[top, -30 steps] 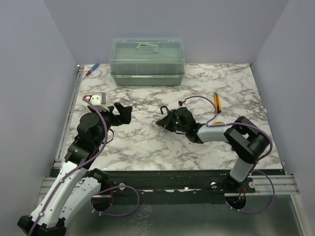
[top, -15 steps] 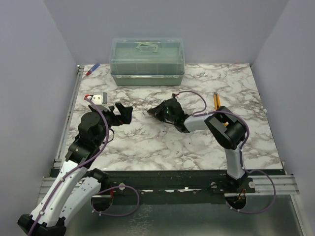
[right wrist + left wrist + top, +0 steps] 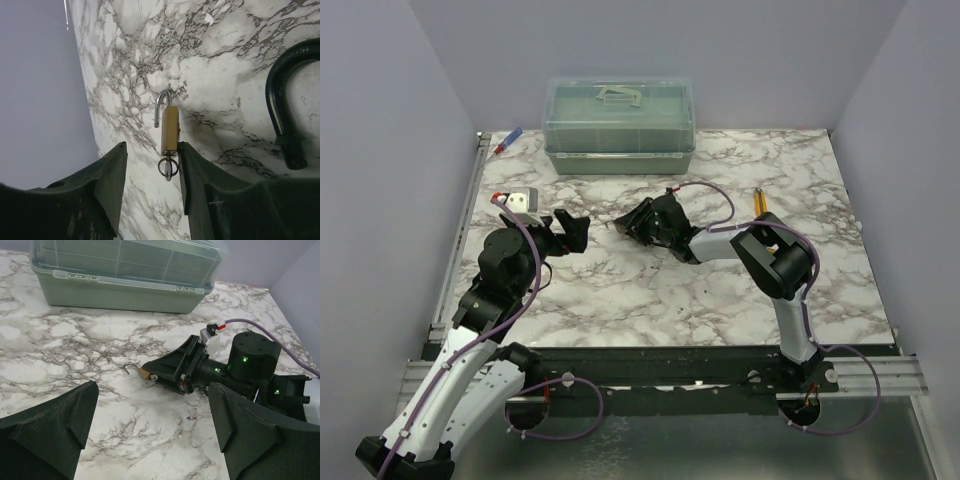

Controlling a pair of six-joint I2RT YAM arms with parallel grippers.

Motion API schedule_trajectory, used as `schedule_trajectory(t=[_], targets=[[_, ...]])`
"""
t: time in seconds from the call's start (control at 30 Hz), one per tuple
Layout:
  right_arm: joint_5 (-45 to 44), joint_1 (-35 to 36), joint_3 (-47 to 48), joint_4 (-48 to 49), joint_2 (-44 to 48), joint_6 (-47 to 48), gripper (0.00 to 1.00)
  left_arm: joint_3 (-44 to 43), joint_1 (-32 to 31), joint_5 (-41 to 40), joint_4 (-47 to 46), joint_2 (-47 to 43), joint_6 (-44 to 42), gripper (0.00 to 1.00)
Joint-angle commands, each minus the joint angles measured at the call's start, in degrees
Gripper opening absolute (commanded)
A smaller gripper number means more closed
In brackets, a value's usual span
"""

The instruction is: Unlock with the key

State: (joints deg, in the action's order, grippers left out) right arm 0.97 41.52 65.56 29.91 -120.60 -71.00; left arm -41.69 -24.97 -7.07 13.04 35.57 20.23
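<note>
In the right wrist view a small brass padlock [image 3: 169, 129] lies on the marble with its silver shackle [image 3: 161, 106] swung open. The key [image 3: 168, 167], round-headed with a wire ring, sticks out of the padlock's bottom end. My right gripper [image 3: 151, 172] is open around the key. Its right finger [image 3: 200, 185] is against the padlock's corner and its left finger [image 3: 107, 182] stands clear. In the top view the right gripper [image 3: 632, 226] reaches to the table's middle. My left gripper [image 3: 572, 229] hovers wide open to the left of it, holding nothing.
A black padlock shackle [image 3: 280, 95] lies just right of the right gripper. A green lidded box [image 3: 618, 125] stands at the back. A blue and red pen [image 3: 508, 141] lies far left, a yellow tool [image 3: 761, 205] right of centre.
The right arm has swung left and toward the back of the table, and its jaws have opened off the key. The left arm has not moved.
</note>
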Motion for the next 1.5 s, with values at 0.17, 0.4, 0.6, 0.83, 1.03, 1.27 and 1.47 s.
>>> schedule_trajectory(t=[0.17,0.4,0.6,0.83,1.03,1.27,1.47], targets=[[1.48,-0.30,-3.24,-3.78,2.76,1.44,0.61,0.61,0.27,0.83,0.23,-0.32,-1.11,0.99],[0.21,-0.35,-7.02,-8.12,9.50,6.40,0.76,0.63,0.34,0.18,0.29,-0.15,-1.43,0.99],[-5.31,-0.32,-11.65,-13.69,20.57,11.99,0.81,0.81,0.40,-0.84,0.32,-0.02,-1.74,0.99],[-8.73,-0.37,-19.59,-15.91,37.55,24.66,0.81,0.96,0.46,-2.86,0.25,0.60,-2.01,0.99],[-11.56,-0.33,-23.82,-20.97,52.46,33.54,1.00,1.24,0.54,-6.50,0.41,0.45,-1.40,0.99],[-15.09,-0.32,-30.98,-24.74,73.24,40.05,1.00,0.05,0.46,-7.34,0.71,0.83,-3.78,0.99],[-18.81,-0.30,-31.66,-36.35,83.46,36.92,1.00,0.38,0.48,-12.83,0.06,2.45,-4.85,0.99]])
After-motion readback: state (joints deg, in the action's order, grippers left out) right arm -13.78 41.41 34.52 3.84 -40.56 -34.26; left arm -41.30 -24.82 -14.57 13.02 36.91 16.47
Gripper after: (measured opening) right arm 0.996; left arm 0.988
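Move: Between the right hand's half-open fingertips sits the key, some 1 cm below the hand point. The brass padlock that it is in stands on edge just beyond the tips, about 2 cm ahead, 2 cm left and 2 cm below. The black padlock lies level with the hand, roughly 10 cm right, and the toolbox's middle some 25 cm straight ahead. From the left hand the brass padlock is about 12 cm ahead, 9 cm right and 25 cm below. Opening its fingers from half to fully wide, the right hand first sinks about 1 cm as it eases back off the brass padlock and key, then climbs some 20 cm while sweeping right over the black padlock's side of the table and back towards its base, its fingertips tipping up about 40 degrees. The open left hand drifts a couple of centimetres left, turning slightly counter-clockwise. ##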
